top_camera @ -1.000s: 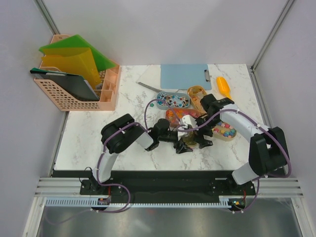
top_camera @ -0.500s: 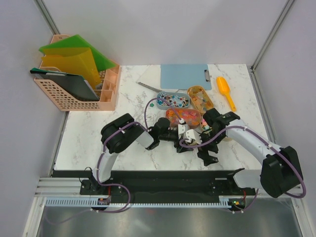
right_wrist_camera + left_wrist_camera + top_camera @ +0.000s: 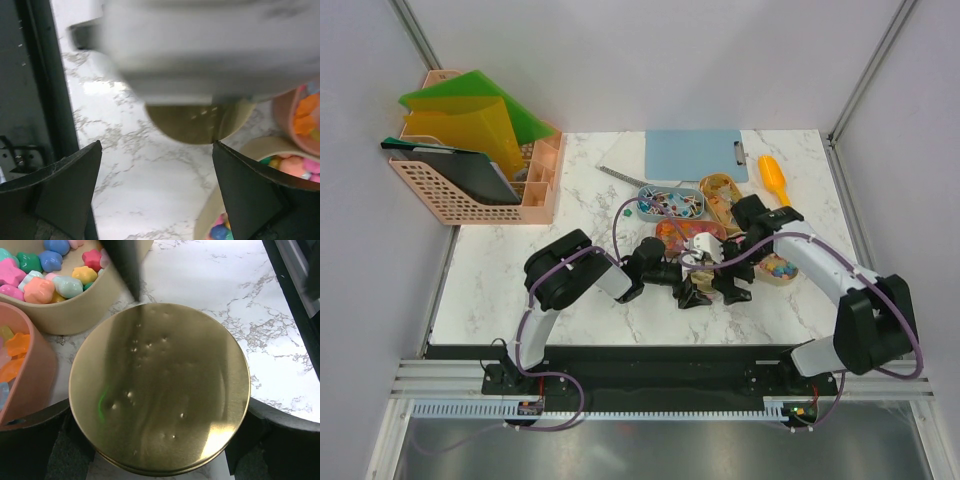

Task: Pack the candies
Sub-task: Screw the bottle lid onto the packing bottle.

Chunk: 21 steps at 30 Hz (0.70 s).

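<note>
A round gold lid (image 3: 160,390) fills the gap between my left gripper's (image 3: 159,415) dark fingers (image 3: 30,440), which are shut on its rim just above the marble. Pastel candies (image 3: 45,280) lie in a beige tray (image 3: 85,315) right behind the lid, and orange-red candies (image 3: 15,345) sit in a salmon tray (image 3: 35,380) to its left. From above, wrapped candies (image 3: 670,203) fill a grey-blue tray. My right gripper (image 3: 155,185) hangs open over bare marble beside the lid (image 3: 200,125), holding nothing. The two grippers, left (image 3: 695,290) and right (image 3: 732,283), almost touch.
An orange scoop (image 3: 773,178) and a blue clipboard (image 3: 695,155) lie at the back. A tan tray (image 3: 723,192) sits behind the right arm. A pink basket (image 3: 470,205) with folders stands at the back left. A small green bit (image 3: 630,211) lies near the trays.
The right arm swung out toward the front edge half a second ago and has come back beside the lid. The left arm and the lid have stayed put.
</note>
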Each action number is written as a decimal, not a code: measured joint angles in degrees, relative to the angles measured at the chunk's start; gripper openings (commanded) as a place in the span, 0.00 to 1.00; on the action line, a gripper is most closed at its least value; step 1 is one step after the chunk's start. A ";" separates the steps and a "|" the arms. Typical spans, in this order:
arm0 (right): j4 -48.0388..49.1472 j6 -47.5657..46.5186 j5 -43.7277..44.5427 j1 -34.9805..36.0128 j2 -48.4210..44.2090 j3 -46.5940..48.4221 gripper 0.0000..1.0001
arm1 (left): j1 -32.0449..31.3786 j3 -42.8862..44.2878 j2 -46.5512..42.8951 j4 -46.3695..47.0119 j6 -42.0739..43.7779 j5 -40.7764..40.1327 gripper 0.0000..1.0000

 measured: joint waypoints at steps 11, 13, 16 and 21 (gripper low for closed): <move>7.39 -8.37 -0.52 -1.11 8.04 3.93 0.98 | 0.00 0.00 0.00 -0.04 0.02 -0.07 0.02; 7.30 -9.88 -0.98 -1.11 8.87 4.26 0.98 | 0.00 -0.02 0.00 -0.04 0.02 -0.07 0.02; 6.40 -11.74 -1.70 -1.16 9.75 5.03 0.98 | 0.00 -0.02 0.00 -0.04 0.02 -0.07 0.02; 3.04 -14.25 -3.02 -1.09 11.80 7.15 0.98 | 0.00 -0.02 0.00 -0.04 0.02 -0.07 0.02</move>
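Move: The bottle lid sits on the packing bottle, about 4 cm above the left hand's point and centred over it. From the right hand the lid is roughly 4 cm ahead, 7 cm to the left and 3 cm lower. The beige candy bin is about 9 cm ahead of the right hand, 10 cm to its right and 9 cm below; the salmon candy bin is some 16 cm ahead and 11 cm left, equally low. While the left gripper keeps its hold around the bottle without moving, the right hand sweeps about 5 cm forward with some 2 cm to the left, sinking slightly, until its wide-open fingers stand either side of the lid's right-hand part. Its wrist turns some 10 degrees counter-clockwise; the fingers stay open, and no touch on the lid can be seen. ##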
